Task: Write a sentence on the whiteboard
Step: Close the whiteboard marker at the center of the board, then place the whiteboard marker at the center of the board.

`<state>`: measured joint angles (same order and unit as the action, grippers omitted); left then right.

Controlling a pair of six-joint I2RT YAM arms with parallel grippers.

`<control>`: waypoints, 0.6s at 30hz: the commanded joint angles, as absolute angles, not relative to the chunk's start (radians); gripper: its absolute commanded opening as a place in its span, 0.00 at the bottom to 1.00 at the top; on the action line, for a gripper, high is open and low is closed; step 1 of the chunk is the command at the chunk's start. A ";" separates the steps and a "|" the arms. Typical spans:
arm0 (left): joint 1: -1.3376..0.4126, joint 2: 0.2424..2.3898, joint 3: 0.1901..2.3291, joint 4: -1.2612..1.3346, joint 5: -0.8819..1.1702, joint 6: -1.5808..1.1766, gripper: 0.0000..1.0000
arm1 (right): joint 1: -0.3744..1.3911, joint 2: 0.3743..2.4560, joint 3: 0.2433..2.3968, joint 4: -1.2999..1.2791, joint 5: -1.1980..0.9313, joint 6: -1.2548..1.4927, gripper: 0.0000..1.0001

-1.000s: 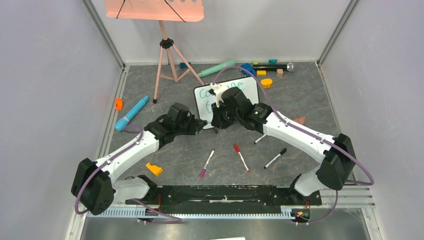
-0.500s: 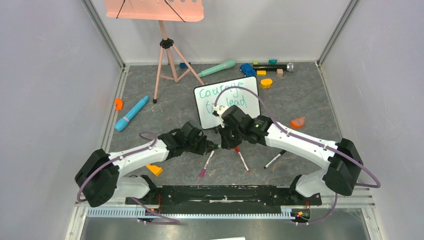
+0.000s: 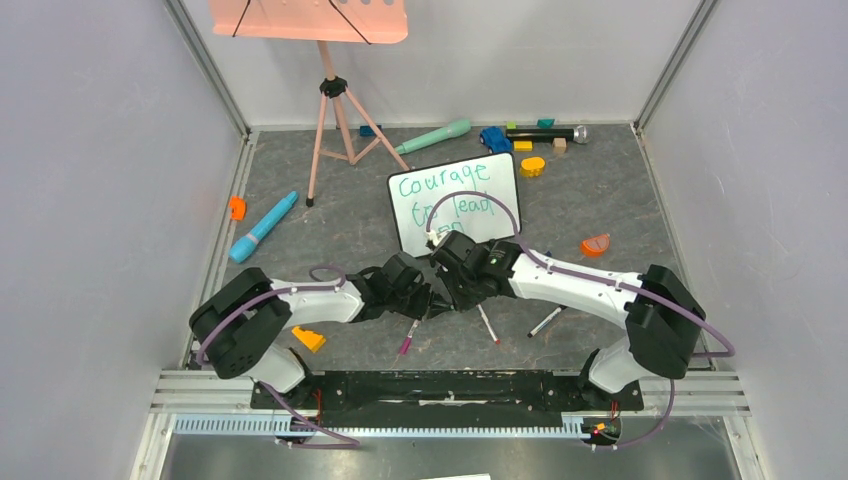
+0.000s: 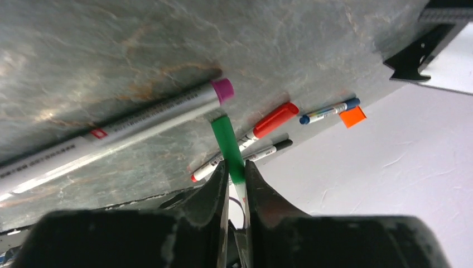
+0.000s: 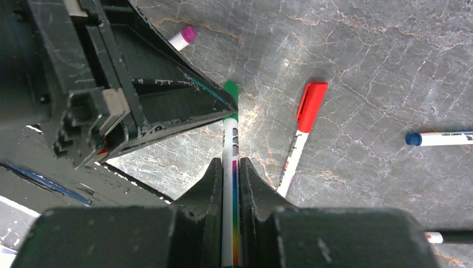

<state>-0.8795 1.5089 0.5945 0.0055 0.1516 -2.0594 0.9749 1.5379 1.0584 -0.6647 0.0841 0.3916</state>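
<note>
The whiteboard (image 3: 503, 218) stands tilted mid-table with the sentence (image 3: 440, 185) in teal letters on three lines. Both grippers meet just in front of it. My right gripper (image 3: 449, 298) (image 5: 230, 162) is shut on the white barrel of a green marker (image 5: 228, 145). My left gripper (image 3: 426, 296) (image 4: 235, 166) comes in from the left, its fingers pressed on both sides of the marker's green cap (image 4: 227, 142) (image 5: 230, 89). The marker's tip is hidden.
On the floor lie a purple-capped marker (image 3: 412, 333) (image 4: 139, 117), a red one (image 3: 487, 325) (image 5: 304, 128), a black one (image 3: 548, 320) and a blue-capped one (image 5: 440, 138). A pink tripod tray (image 3: 308, 20) stands back left. Toys line the back edge (image 3: 530, 135); a blue cylinder (image 3: 262, 227) and an orange wedge (image 3: 308, 338) lie left.
Both arms have drawn back from the whiteboard toward the near edge, uncovering more of the writing. The left gripper has come onto the marker's cap end.
</note>
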 commanded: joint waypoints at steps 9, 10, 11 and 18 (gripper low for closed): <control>-0.912 1.180 0.702 -0.226 0.179 -1.936 0.28 | 0.969 1.448 0.986 -0.593 0.199 0.418 0.00; -0.909 1.150 0.706 -0.272 0.160 -1.920 0.29 | 0.966 1.417 0.970 -0.584 0.211 0.419 0.00; -0.904 1.117 0.706 -0.322 0.138 -1.897 0.30 | 0.961 1.385 0.951 -0.569 0.215 0.420 0.00; -0.862 1.001 0.731 -0.597 -0.016 -1.478 0.47 | 0.879 1.202 0.800 -0.392 0.169 0.425 0.00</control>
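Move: The green cap on the marker sits right at the left fingertips, its middle some 2 cm below the left hand and about 1 cm to its right. From the right hand, which grips the barrel, the cap is about 6 cm below, 2 cm ahead and 2 cm left. The red marker lies some 10 cm right and 2 cm back of the left hand, the magenta one about 6 cm left and 5 cm back. The green marker, already capped, stays pinched in the right hand, which holds nearly still at first, then carries it about 4 cm right towards the red marker, slightly up and forward, tilting some 10 degrees. Meanwhile the left hand opens wider around the cap and comes away from it, rising about 12 cm, easing back, and swinging left only late, its fingers tipping up some 20 degrees. ##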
